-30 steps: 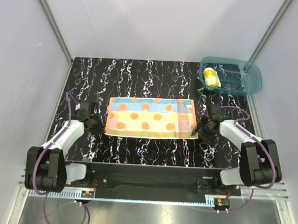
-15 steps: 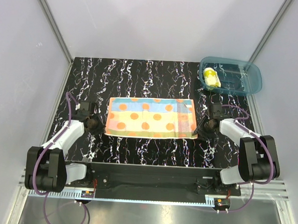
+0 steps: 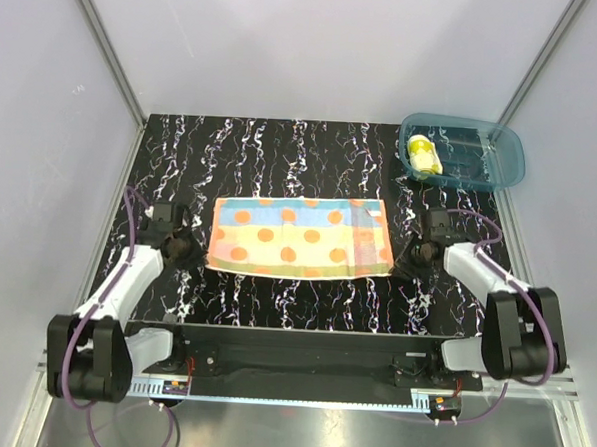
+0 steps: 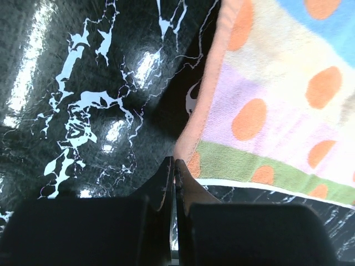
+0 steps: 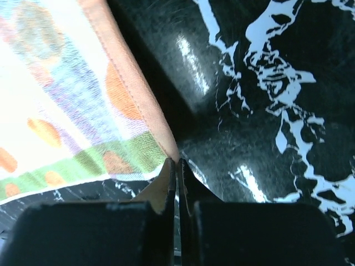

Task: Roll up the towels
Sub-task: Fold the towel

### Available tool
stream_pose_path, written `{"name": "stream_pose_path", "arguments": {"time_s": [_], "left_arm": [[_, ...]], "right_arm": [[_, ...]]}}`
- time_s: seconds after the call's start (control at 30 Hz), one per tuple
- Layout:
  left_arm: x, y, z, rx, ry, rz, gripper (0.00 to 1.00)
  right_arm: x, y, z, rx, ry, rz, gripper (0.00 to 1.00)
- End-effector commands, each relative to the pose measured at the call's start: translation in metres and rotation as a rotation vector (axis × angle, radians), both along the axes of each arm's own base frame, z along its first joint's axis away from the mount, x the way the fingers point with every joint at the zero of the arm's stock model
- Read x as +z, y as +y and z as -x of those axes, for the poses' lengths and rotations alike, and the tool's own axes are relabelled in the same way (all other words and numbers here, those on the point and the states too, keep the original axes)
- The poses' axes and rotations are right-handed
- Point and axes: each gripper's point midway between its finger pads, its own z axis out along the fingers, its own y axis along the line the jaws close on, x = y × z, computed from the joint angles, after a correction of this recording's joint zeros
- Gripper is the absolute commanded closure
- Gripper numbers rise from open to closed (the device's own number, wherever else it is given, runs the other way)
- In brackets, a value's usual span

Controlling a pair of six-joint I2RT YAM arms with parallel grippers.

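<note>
The orange towel [image 3: 298, 239], with orange dots and light-blue and white patches, lies spread flat in the middle of the black marble table. My left gripper [image 3: 195, 256] is shut, its tips [image 4: 175, 162] pinching the towel's [image 4: 266, 111] near left corner. On the other side, my right gripper [image 3: 400, 265] is shut with its tips [image 5: 176, 161] on the near right corner of the towel [image 5: 66, 111]. The yellow towel [image 3: 423, 155] lies bundled inside the bin at the back right.
A translucent teal plastic bin [image 3: 504, 166] stands at the table's back right corner. Grey walls with metal posts close in the table on three sides. The arm bases sit on the rail at the near edge.
My right gripper has gone from open to shut at the towel's near right corner. The towel has shifted a little to the left, and the left arm moved slightly with it.
</note>
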Motion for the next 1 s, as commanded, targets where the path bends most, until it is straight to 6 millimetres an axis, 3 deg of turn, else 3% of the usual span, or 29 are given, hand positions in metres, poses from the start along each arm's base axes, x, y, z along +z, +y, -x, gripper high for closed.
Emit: {"name": "stream_pose_path", "arguments": {"time_s": [0.0,0.3,0.53,0.67,0.73,0.83,0.97], "left_arm": [[0.031,-0.003,-0.006,0.004,-0.075,0.041,1.0],[0.052,-0.015,0.017,-0.028,-0.075,0.114,1.0],[0.074,-0.017,0.028,-0.081,-0.076,0.109,1.0],[0.08,-0.009,0.015,-0.086,-0.06,0.061,1.0],[0.089,-0.009,0.003,-0.103,-0.076,0.053,1.0],[0.092,-0.006,-0.013,-0.114,-0.066,0.035,1.0],[0.091,-0.001,-0.035,-0.124,-0.043,0.007,1.0]], "right_arm": [[0.026,0.001,0.004,0.003,-0.054,-0.021,1.0],[0.072,0.006,0.029,0.009,-0.122,-0.077,1.0],[0.089,0.012,0.04,0.034,-0.143,-0.121,1.0],[0.104,0.011,0.017,0.04,-0.185,-0.103,1.0],[0.101,0.011,0.006,0.062,-0.157,-0.082,1.0],[0.115,0.01,-0.022,0.087,-0.191,-0.044,1.0],[0.114,0.008,-0.048,0.106,-0.177,-0.007,1.0]]}}
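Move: Both hands already pinch the towel's near corners a little above the table, some 42 cm apart. The far-left corner lies about 18 cm ahead of the left hand and 2 cm to its right; the towel's middle is 9 cm ahead and 20 cm right. From the right hand, the far-right corner is about 20 cm ahead and 3 cm left, the towel's middle 9 cm ahead and 22 cm left, and the yellow rolled towel in the tray about 33 cm ahead and 6 cm right. Keeping their shut grip on the two near corners, both hands rise together, the left about 8 cm and the right about 10, drawing back some 3 to 4 cm towards the base as they go so that the towel is pulled along. Then, still climbing slowly, they swing forward past where they began, carrying the near edge towards the far one, with the right hand slightly ahead in its swing and neither wrist turning much. ##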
